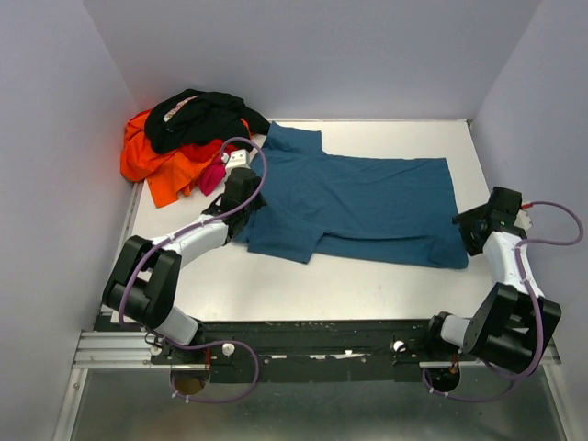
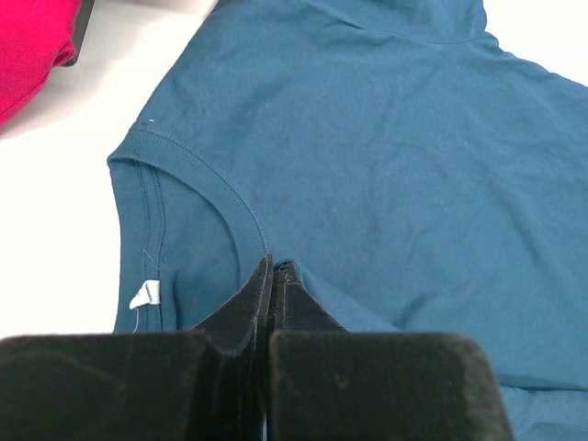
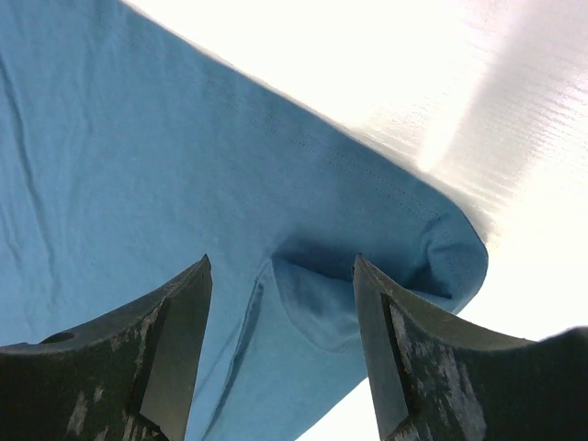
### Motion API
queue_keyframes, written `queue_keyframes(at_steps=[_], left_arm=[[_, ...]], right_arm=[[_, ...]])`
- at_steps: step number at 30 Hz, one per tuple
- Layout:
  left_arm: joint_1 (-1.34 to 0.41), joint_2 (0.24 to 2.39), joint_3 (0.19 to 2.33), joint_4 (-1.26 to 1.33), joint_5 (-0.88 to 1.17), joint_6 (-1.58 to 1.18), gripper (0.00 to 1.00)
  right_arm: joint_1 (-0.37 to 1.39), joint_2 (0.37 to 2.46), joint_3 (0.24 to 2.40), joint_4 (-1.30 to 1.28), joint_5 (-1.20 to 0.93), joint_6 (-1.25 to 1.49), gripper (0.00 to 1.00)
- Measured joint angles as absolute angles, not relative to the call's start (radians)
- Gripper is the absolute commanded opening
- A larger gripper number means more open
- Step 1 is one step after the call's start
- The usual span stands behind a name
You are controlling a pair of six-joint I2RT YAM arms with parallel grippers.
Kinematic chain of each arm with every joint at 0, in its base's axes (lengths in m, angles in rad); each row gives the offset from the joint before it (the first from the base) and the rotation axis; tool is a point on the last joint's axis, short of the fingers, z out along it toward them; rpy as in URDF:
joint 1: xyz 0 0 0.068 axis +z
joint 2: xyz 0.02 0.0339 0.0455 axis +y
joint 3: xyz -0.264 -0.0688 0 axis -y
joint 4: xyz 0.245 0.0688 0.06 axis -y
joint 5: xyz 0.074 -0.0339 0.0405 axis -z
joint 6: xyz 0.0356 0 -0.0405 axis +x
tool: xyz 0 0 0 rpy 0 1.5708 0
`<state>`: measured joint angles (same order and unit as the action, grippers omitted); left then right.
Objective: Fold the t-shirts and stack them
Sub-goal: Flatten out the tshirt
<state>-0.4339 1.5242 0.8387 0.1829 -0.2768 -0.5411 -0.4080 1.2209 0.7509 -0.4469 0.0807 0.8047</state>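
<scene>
A teal-blue t-shirt (image 1: 367,202) lies spread on the white table (image 1: 367,285), collar to the left. My left gripper (image 1: 241,188) is at that collar (image 2: 197,175). In the left wrist view it (image 2: 276,266) is shut, with a small ridge of teal cloth (image 2: 386,156) pinched at its tips. My right gripper (image 1: 470,230) is at the shirt's near right hem corner. There it (image 3: 280,271) stands open, its fingers either side of a puckered fold of teal cloth (image 3: 138,165). An orange shirt (image 1: 152,165), a black one (image 1: 207,115) and a magenta-pink one (image 1: 213,175) lie heaped at the back left.
Grey walls close in the table on the left, back and right. The heap of shirts sits just beyond my left gripper, and the magenta cloth (image 2: 23,55) shows at the top left of the left wrist view. A white label (image 2: 145,295) hangs inside the collar.
</scene>
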Motion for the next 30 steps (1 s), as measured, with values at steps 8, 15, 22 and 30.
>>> queue_keyframes(at_steps=[8,15,22,30], left_arm=[[-0.434,1.524,0.839,0.185,-0.277,-0.540,0.00],[-0.434,1.524,0.835,0.186,-0.277,-0.538,0.00],[-0.434,1.524,0.834,0.186,-0.277,-0.535,0.00],[-0.434,1.524,0.833,0.186,-0.277,-0.530,0.00]], right_arm=[[-0.408,1.123,0.751,-0.459,0.080,0.800,0.71],[-0.408,1.113,0.640,-0.428,-0.076,0.780,0.69],[-0.408,1.094,0.535,-0.433,-0.150,0.776,0.69],[-0.408,1.170,0.567,-0.430,-0.098,0.766,0.70]])
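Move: The turned-over flap of the t-shirt's near right corner lies below the right hand, some 5 cm to its left, 3 cm back and 6 cm down. The corner's tip is about 6 cm straight back and 6 cm below the hand, while the shirt's far right corner lies some 24 cm ahead, 4 cm left and 6 cm down. From the left hand the flap is roughly 50 cm to the right, 12 cm back and 8 cm lower. Up first by nearly 3 cm, then the right hand swings left, back and down in one sweep, some 6 cm to the left, its left side rolling up about 10 degrees, and finally eases a centimetre back to the right while still sinking. The fingers stay wide open and come down over the flap, the near one seeming to touch its folded edge. The left hand stays in place, fingers still shut at the shirt's other end. ##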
